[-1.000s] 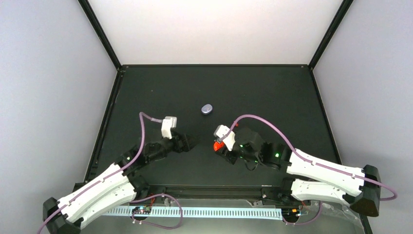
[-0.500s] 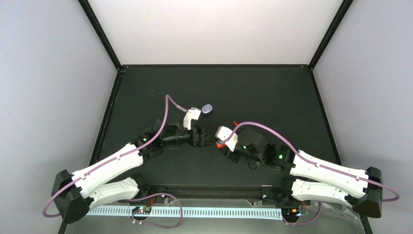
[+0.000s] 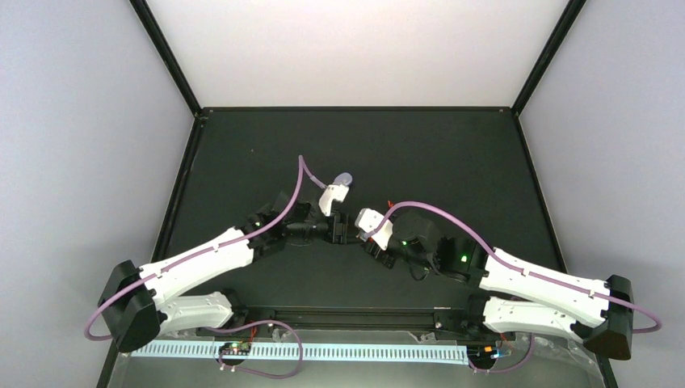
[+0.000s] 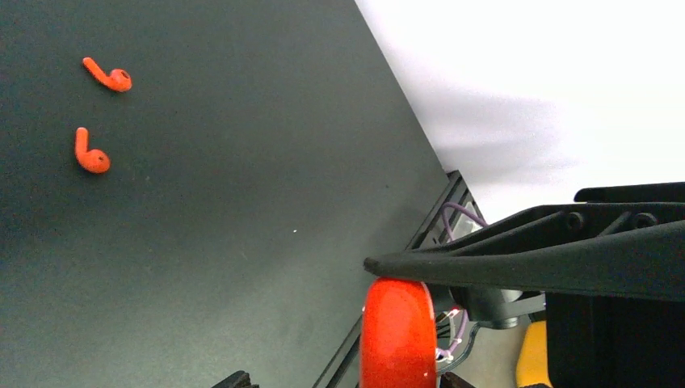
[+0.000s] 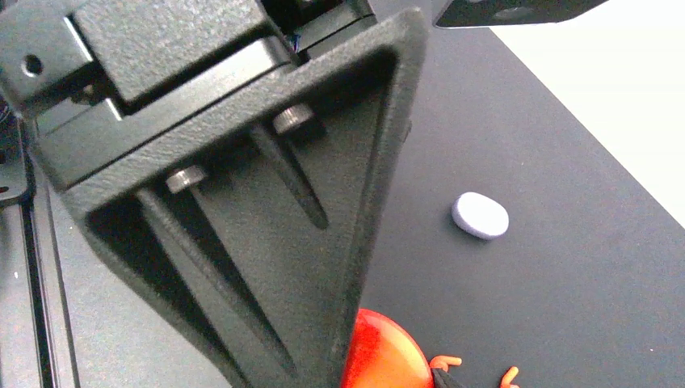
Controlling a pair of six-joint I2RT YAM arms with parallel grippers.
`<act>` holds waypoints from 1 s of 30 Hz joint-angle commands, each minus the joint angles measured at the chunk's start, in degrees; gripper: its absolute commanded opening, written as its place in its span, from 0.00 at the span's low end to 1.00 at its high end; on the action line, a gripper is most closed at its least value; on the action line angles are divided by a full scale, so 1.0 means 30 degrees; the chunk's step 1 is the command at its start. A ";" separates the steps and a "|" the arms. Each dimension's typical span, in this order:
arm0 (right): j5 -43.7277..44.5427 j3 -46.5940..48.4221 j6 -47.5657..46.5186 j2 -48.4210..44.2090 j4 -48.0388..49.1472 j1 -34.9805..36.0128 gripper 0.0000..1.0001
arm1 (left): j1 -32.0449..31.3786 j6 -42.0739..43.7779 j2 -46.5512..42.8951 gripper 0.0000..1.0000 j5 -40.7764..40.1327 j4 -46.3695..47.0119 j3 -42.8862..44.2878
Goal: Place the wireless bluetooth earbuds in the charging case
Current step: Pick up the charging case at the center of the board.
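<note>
The red charging case [image 4: 397, 331] hangs above the table at the centre, seen edge-on in the left wrist view. My right gripper [image 3: 370, 234] is shut on it, one black finger [image 4: 525, 259] pressed along its top. My left gripper [image 4: 343, 381] stands open around the case, with a wide gap on one side. In the right wrist view the case [image 5: 380, 356] shows at the bottom edge, half hidden by the left gripper's large finger [image 5: 266, 202]. Two red-orange earbuds [image 4: 109, 77] [image 4: 89, 153] lie loose on the black table. From above, the case is hidden between the grippers.
A pale purple pebble-like case [image 5: 481, 215] lies shut on the table just behind the grippers, partly hidden from above by the left wrist camera [image 3: 331, 196]. The black table [image 3: 452, 162] is walled by white panels.
My left arm has swung right and forward until its gripper meets the right one, and its jaws have narrowed around the red case. The right gripper has kept its hold and shifted slightly.
</note>
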 commanded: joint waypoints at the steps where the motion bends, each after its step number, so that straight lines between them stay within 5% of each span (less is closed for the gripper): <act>1: 0.0990 0.0371 -0.0196 -0.0243 0.1229 0.0193 0.42 | -0.0277 0.0150 0.0271 0.60 0.0613 0.0287 0.1032; 15: 0.1496 0.0478 -0.0427 -0.0061 0.1990 0.0199 0.41 | -0.0374 0.0322 0.0638 0.36 0.1318 0.0521 0.1237; 24: 0.2516 0.0535 -0.0791 0.0178 0.2688 0.0201 0.41 | -0.0381 -0.0128 0.0579 0.39 0.2014 0.0798 0.0946; 30: 0.2895 0.0545 -0.0819 0.0433 0.3103 0.0201 0.41 | -0.0378 -0.0343 0.0353 0.32 0.2236 0.1026 0.0667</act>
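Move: The red charging case is already held between the right hand's fingertips. It lies about 2 cm to the right of the left hand point, 1 cm back and 1 cm above it, between that hand's half-open fingers. Down on the table, some 20 cm below the left hand, the purple case lies about 18 cm ahead and 5 cm left, the near red earbud 5 cm ahead and 3 cm right, and the far red earbud 10 cm ahead and 7 cm right. The left hand eases up about 1.5 cm and right about 1 cm onto the red charging case, closing its fingers from a bit over half open to about a third, so that its tips draw in on either side of the case and pinch it. The right hand keeps its grip unchanged and carries the case about 1 cm up and 1 cm forward, bringing it into line between the left fingertips, its wrist tipping up only slightly. ##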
